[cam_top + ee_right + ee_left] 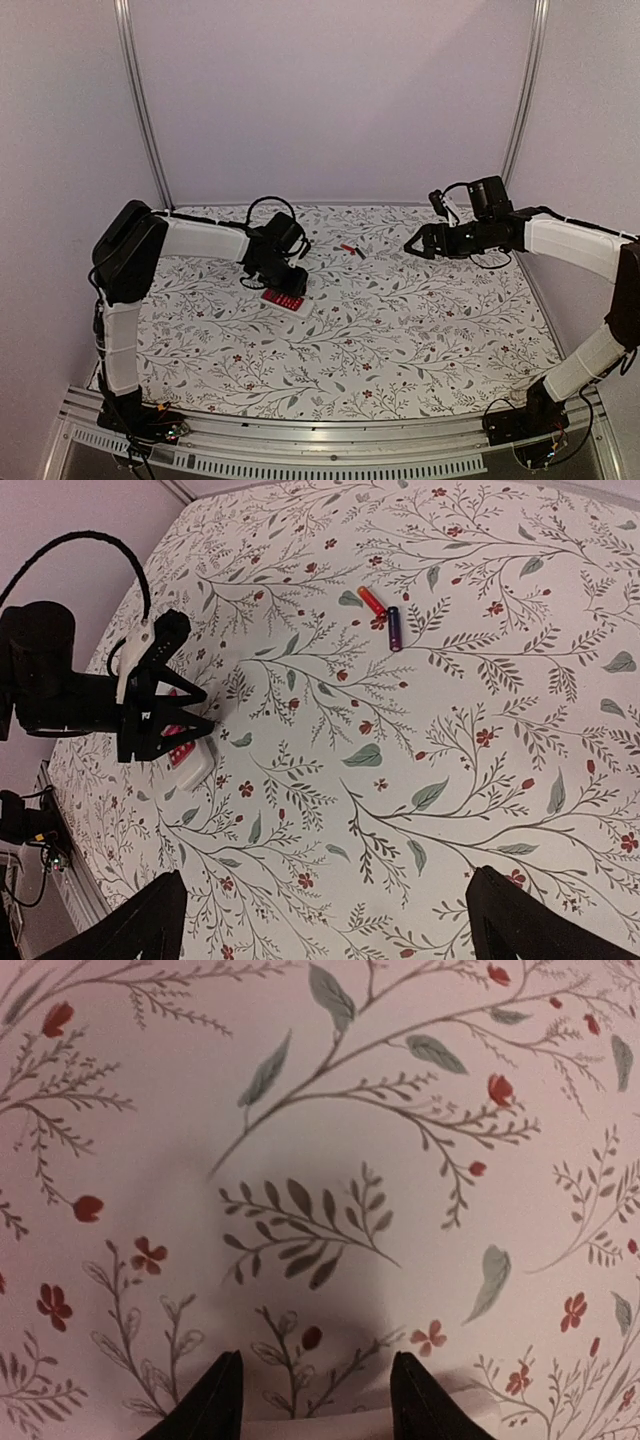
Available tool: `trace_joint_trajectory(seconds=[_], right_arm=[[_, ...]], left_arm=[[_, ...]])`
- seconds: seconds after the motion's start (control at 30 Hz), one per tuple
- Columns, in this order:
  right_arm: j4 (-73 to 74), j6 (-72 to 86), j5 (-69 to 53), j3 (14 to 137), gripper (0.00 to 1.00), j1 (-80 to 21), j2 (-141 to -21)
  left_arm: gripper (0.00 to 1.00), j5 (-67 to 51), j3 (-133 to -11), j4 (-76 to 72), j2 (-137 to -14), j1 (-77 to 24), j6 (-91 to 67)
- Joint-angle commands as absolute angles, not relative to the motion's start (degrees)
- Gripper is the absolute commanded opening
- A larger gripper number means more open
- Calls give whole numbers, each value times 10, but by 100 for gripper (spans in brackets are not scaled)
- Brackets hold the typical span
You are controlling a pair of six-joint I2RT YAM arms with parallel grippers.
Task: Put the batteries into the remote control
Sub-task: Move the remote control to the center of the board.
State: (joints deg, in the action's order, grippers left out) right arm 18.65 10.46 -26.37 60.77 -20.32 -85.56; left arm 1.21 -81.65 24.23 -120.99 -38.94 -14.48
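Observation:
The remote control (287,301), white-bodied with a red face, lies left of the middle of the floral table. My left gripper (293,288) hangs low over its far end, jaws partly apart. In the left wrist view only a pale strip of the remote control (310,1426) shows between the two dark fingertips of the left gripper (315,1362), and I see no contact. Two batteries (349,248) lie together on the cloth further back, apart from both grippers. The right wrist view shows the batteries (383,616) and the remote control (198,768). My right gripper (410,246) hovers open and empty to their right.
A floral cloth (400,340) covers the table. Pale walls and two slanted metal posts (145,110) close in the back and sides. A black cable (265,203) loops over the left wrist. A metal rail (330,440) runs along the near edge.

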Motion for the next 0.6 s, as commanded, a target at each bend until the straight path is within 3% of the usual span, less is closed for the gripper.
trace_joint_trajectory(seconds=[0.0,0.13,0.27,0.43,0.57], right_arm=[[244,73,-241,637,99,-246,-852],[288,54,-218,659,99,-281,-859],[345,27,-168,708,99,-332,-876],[413,9,-120,796,99,-410,-941],[480,6,-83,891,99,-487,-1022]], left_arm=[[51,-40,-731,228,-1143,-434,-170],[57,-8,-687,225,-1045,-415,-186],[71,-3,-656,211,-947,-370,-219],[98,38,-612,206,-856,-325,-268],[100,78,-559,189,-792,-302,-307]])
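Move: The remote control lies just behind the left fingertips, its middle about 4 cm back and 3 cm to the left, flat on the board and barely below hand height; the fingers are at its far long edge. The two batteries lie some 15 cm ahead of the left hand and 14 cm to its right. From the right hand the remote is about 31 cm left, 1 cm back and 17 cm lower, the batteries about 17 cm ahead, 15 cm left and as far below. The remote, already being dragged by its far edge, is pulled on towards the robot by the left fingertips for another 6 cm or so; then the left hand comes free, rises about 15 cm while swinging left and a little forward, and opens from half to wide. Meanwhile the right hand, still wide open, sweeps left and back towards the remote, turning counter-clockwise. ##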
